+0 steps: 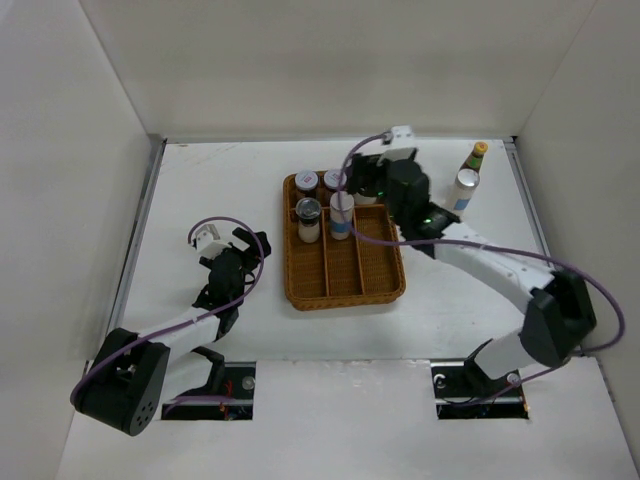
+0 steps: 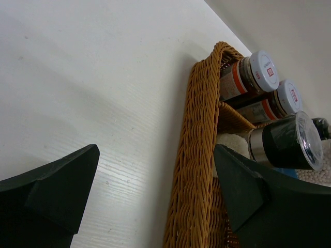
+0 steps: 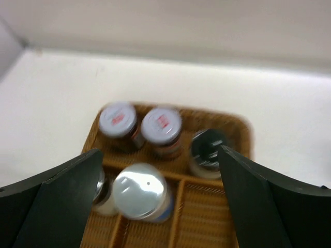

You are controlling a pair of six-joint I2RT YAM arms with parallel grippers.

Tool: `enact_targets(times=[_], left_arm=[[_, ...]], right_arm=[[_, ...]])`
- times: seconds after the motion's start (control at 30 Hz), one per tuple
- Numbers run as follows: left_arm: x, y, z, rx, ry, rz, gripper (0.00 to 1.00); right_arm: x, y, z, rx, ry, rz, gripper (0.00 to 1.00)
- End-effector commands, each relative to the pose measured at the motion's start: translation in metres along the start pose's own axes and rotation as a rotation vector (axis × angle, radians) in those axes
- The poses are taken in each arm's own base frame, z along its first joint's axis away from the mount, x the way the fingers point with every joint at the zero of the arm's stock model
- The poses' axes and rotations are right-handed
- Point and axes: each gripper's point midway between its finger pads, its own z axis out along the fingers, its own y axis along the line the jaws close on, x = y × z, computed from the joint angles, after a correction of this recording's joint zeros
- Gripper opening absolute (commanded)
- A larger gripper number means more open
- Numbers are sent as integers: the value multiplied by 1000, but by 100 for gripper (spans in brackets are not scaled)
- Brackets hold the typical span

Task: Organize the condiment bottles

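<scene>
The wicker tray [image 1: 345,270] holds two white-lidded jars [image 1: 306,181] [image 1: 334,181], a black-lidded jar [image 1: 309,212] and a white-blue silver-topped cylinder [image 1: 341,216]. My right gripper [image 1: 352,190] hovers open above the tray's back; the silver-topped cylinder [image 3: 139,190] stands free below the right gripper [image 3: 159,155], beside a black-capped bottle [image 3: 206,150]. A dark brown sauce bottle with a yellow cap [image 1: 475,157] and a second cylinder [image 1: 466,190] stand on the table to the right. My left gripper [image 1: 245,255] is open and empty, left of the tray [image 2: 199,155].
White walls close in the table on the left, back and right. The tray's three long front compartments [image 1: 350,265] hold nothing in their near halves. The right arm [image 1: 480,260] reaches across the table's right side.
</scene>
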Motion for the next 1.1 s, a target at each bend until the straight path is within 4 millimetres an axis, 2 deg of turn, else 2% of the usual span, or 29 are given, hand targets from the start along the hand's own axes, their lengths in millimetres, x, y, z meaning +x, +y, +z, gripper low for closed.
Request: enact_targets(times=[0.0, 0.03, 0.13, 0.2, 0.23, 0.4, 0.6, 0.7, 0.83, 0.87, 0.93, 1.0, 1.07], left_arm=[[-10, -19, 0, 66, -30, -30, 95], [-10, -21, 0, 70, -30, -31, 95], [-9, -20, 0, 67, -27, -30, 95], [-7, -20, 0, 66, -22, -29, 95], [-6, -21, 0, 70, -19, -28, 95], [0, -26, 1, 83, 0, -25, 95], [2, -28, 1, 90, 6, -23, 95], [2, -28, 1, 88, 5, -23, 95], [1, -27, 1, 86, -1, -22, 95], [1, -27, 1, 84, 1, -21, 95], [2, -27, 2, 82, 2, -21, 95], [1, -27, 2, 82, 0, -20, 95], [1, -26, 2, 78, -1, -18, 95]], right_arm=[[-59, -98, -20, 218, -163, 113, 100], [-55, -138, -26, 337, -168, 127, 100], [-34, -227, -46, 614, -139, 141, 100], [-16, -264, -51, 705, -81, 130, 100], [-6, -275, -51, 722, -45, 128, 100], [20, -299, -32, 693, 52, 137, 100], [24, -304, -7, 638, 64, 142, 100], [40, -314, 3, 649, 101, 157, 100], [63, -314, 15, 626, 149, 187, 100], [67, -314, 17, 623, 155, 196, 96], [66, -312, 15, 629, 147, 213, 74], [53, -312, 6, 646, 97, 223, 61], [32, -297, -5, 643, 41, 213, 52]])
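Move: The silver-lidded bottle still standing on the table lies some 29 cm to the right of my right hand, about 6 cm farther out and 18 cm below. The yellow-capped sauce bottle is roughly 10 cm beyond it and 4 cm more to the right. In the tray, the blue-label bottle stands about 5 cm to my left and 1 cm ahead. From my left hand the silver-lidded bottle is around 60 cm right and 15 cm ahead. I swing my open right hand fast to the right, about 30 cm, away from the tray, rising a little at first and then sinking some 18 cm as I ease forward to the silver-lidded bottle. On the way I turn the wrist clockwise about 40 degrees and tip it down 20, then close both fingers around the bottle's upper part. ##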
